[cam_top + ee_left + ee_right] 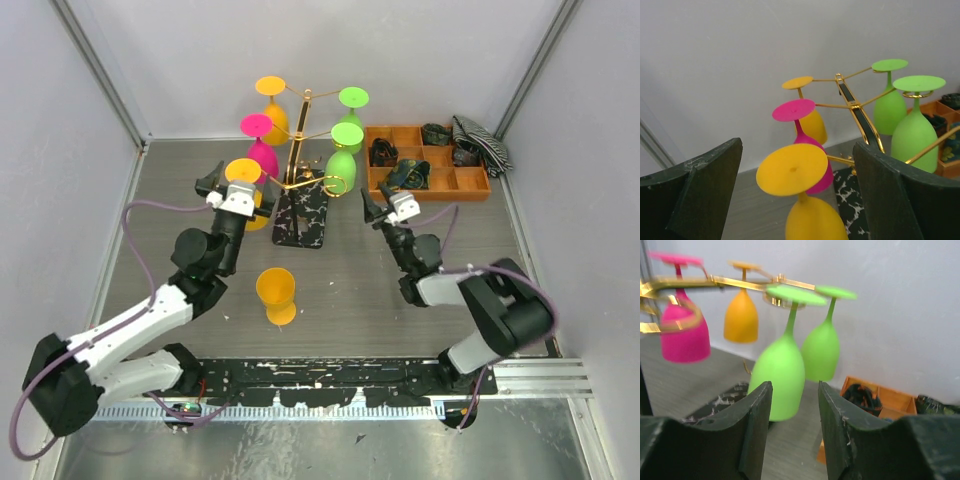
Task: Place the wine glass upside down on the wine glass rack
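The gold wine glass rack (305, 140) stands on its black speckled base (303, 218) at mid-table. Two green glasses (343, 160), a pink one (262, 150) and an orange one (273, 108) hang from it upside down. Another orange wine glass (792, 169) hangs foot-up at the rack's near left, by a gold arm (840, 160). My left gripper (797, 145) is open wide around it, and neither finger touches it. A further orange wine glass (277, 293) stands alone on the table between the arms. My right gripper (795, 390) is open and empty, just short of the nearer green glass (779, 372).
An orange compartment tray (427, 185) with dark items sits at the back right, with a striped cloth (482, 142) at its far corner. Grey walls close in the back and both sides. The rack's arms and hanging glasses crowd the space between the two grippers.
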`<state>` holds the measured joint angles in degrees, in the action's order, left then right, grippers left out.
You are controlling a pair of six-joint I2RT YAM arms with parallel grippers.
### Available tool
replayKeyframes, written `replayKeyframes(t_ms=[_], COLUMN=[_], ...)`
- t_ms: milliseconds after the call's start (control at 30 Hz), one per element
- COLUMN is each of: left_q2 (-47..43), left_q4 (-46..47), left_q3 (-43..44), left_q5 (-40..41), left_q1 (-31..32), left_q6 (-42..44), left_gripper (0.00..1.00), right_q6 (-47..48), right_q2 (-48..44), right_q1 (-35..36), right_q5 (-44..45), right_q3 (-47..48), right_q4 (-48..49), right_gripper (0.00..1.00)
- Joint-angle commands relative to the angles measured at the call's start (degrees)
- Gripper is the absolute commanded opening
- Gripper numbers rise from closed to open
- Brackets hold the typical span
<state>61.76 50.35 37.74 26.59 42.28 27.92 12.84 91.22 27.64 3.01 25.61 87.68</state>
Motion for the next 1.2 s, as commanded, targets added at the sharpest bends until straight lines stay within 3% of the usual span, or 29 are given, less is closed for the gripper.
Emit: replayKeyframes(t_ms=[0, 33, 100, 233, 500, 833, 1167], left_q2=[-8.26, -9.87, -12.21, -13.36, -15.76, -20.05, -7.31], left_q4=[-25.47, -29.76, -38.83, -54.57, -67.59, -76.8, -81.92], left_q3=[3.04, 3.65, 5.35, 8.54, 5.95, 5.9, 6.49], left_q5=[-0.29, -0.3, -0.43, -1.04, -11.77, -13.11, -1.69], left_q1=[0.85, 0.95, 0.89, 0.99, 1.79, 6.05, 13.0], left_q6=[-10.7, -12.74, -16.92, -24.57, -35.03, -39.18, -39.03], left_gripper=[0.97, 0.97, 0.97, 0.97, 0.97, 0.96, 0.94], right_q6=[-5.61, -7.74, -11.18, -16.09, -30.16, -34.91, -33.45], right_q2=[-14.75, -18.32, -24.02, -33.39, -41.94, -55.4, -56.94], right_q1=[0.18, 0.2, 0.39, 2.04, 2.59, 2.96, 2.95], right_q5=[0.25, 0.25, 0.16, 1.38, 3.69, 8.01, 8.97], right_q3=[0.32, 2.6, 7.59, 11.12, 22.31, 18.4, 18.78], right_q4=[-12.81, -25.9, -42.98, -58.19, -92.05, -103.38, -107.52], right_gripper=[0.47, 0.47, 0.46, 0.47, 0.48, 0.49, 0.49])
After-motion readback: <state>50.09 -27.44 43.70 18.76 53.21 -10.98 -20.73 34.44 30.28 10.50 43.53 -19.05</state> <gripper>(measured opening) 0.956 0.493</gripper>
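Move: The last standing orange wine glass is about 15 cm back, 5 cm to the right and some 29 cm below the left hand. A hung orange glass is about 5 cm straight ahead of that hand and 10 cm below it. From the right hand, the standing glass is roughly 21 cm back, 24 cm left and 16 cm down; the front green glass, already on the rack, is about 8 cm ahead, 8 cm left and level with it. Towards the standing orange glass the left hand comes down about 19 cm and back some 12 cm, drawing off from the hung orange glass; its wrist tips down nearly 60 degrees, fingers staying wide open. The right hand backs away from the hung green glass, first rising, then sinking partway and drifting right, tipping down, its fingers keeping their gap. ##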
